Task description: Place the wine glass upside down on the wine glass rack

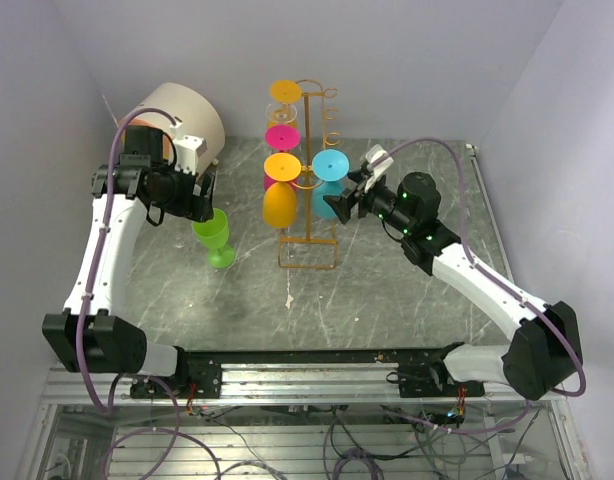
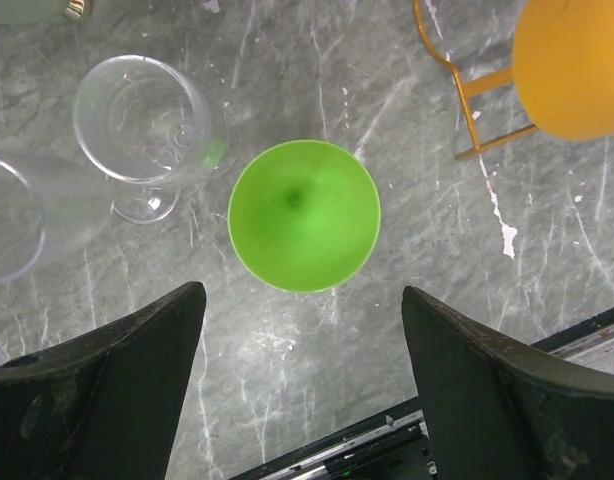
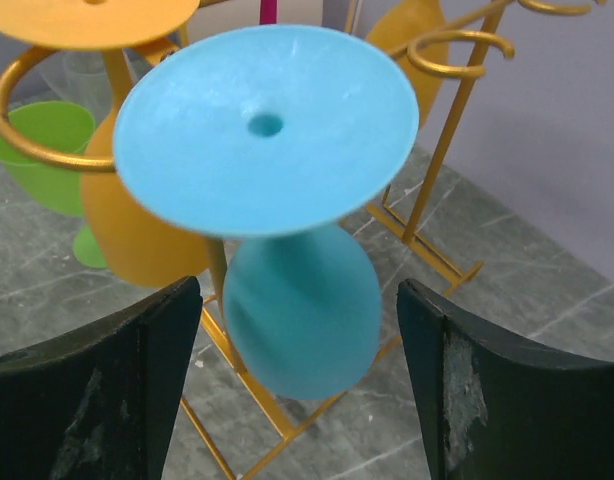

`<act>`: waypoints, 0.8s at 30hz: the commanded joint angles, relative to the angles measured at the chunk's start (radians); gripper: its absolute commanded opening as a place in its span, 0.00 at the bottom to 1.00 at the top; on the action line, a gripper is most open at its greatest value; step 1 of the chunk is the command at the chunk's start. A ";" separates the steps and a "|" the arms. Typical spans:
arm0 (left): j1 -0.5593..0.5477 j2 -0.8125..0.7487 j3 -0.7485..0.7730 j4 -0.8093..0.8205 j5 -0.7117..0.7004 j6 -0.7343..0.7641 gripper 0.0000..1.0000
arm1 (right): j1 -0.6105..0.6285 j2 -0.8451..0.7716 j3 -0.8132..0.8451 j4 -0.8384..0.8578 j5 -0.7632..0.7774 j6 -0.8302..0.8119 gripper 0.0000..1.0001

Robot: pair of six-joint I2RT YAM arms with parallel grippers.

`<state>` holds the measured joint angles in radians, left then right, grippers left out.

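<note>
The orange-yellow wine glass rack stands mid-table. A blue wine glass hangs from it upside down, its foot resting in a loop. My right gripper is open around the blue bowl, with a gap on each side. Above an upright green wine glass on the table, left of the rack, hangs my left gripper, open and holding nothing. From the top view, the left gripper is just over the green glass and the right gripper is beside the blue glass.
Two orange glasses and a pink one also hang upside down on the rack. Two clear glasses stand left of the green one. A beige cylinder sits at the back left.
</note>
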<state>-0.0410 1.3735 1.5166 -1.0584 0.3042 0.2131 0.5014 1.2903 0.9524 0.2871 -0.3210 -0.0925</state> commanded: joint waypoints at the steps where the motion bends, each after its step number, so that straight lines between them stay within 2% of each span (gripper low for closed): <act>1: -0.028 0.032 0.024 0.052 -0.075 0.012 0.88 | -0.004 -0.089 -0.046 0.029 0.041 0.026 0.82; 3: -0.042 0.059 0.037 0.058 -0.108 0.009 0.85 | -0.003 -0.129 -0.075 0.038 0.051 0.041 0.93; 4: -0.050 0.070 0.040 0.067 -0.129 0.006 0.79 | -0.004 -0.148 -0.088 0.041 0.057 0.049 0.99; 6: -0.059 0.094 0.034 0.089 -0.157 -0.002 0.67 | -0.003 -0.196 -0.108 0.034 0.084 0.072 1.00; 13: -0.093 0.174 0.024 0.134 -0.278 -0.018 0.55 | -0.004 -0.388 -0.179 -0.059 0.118 0.207 1.00; 14: -0.096 0.184 0.026 0.137 -0.298 -0.022 0.48 | -0.004 -0.413 -0.189 -0.079 0.118 0.223 1.00; 15: -0.098 0.194 0.030 0.134 -0.313 -0.030 0.46 | -0.003 -0.442 -0.201 -0.096 0.117 0.241 1.00; 16: -0.098 0.201 0.029 0.137 -0.324 -0.036 0.36 | -0.003 -0.471 -0.216 -0.112 0.114 0.259 1.00; 17: -0.099 0.205 0.026 0.140 -0.339 -0.041 0.33 | -0.003 -0.499 -0.229 -0.126 0.116 0.270 1.00; 21: -0.099 0.189 -0.012 0.170 -0.394 -0.050 0.31 | -0.003 -0.610 -0.267 -0.188 0.134 0.284 1.00; 24: -0.099 0.165 -0.052 0.199 -0.409 -0.053 0.34 | -0.004 -0.657 -0.276 -0.230 0.155 0.279 1.00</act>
<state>-0.1345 1.5757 1.5078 -0.9203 -0.0406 0.1753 0.5003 0.6846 0.6888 0.1329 -0.2005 0.1623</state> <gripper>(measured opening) 0.325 0.996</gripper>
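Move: For the left hand, the nearer clear glass stands about 10 cm ahead, 3 cm to the left and 16 below; the green glass is some 3 cm ahead, 1 cm right and 16 below, and a second clear glass about 10 ahead, 12 left and 16 below. From the right hand, the blue glass hangs some 3 cm ahead, 3 left and 5 below; the front orange glass hangs roughly 9 cm to the left of it. Backing away from the already released blue glass, the right hand goes about 11 cm back and 7 cm right, rises some 5 cm and spreads its fingers fully. Down and forward, about 6 cm each way, the left hand comes past the green glass's rim towards the nearer clear glass, veering slightly left late on, tilting its fingertips leftward and narrowing its wide-open fingers to a third. ##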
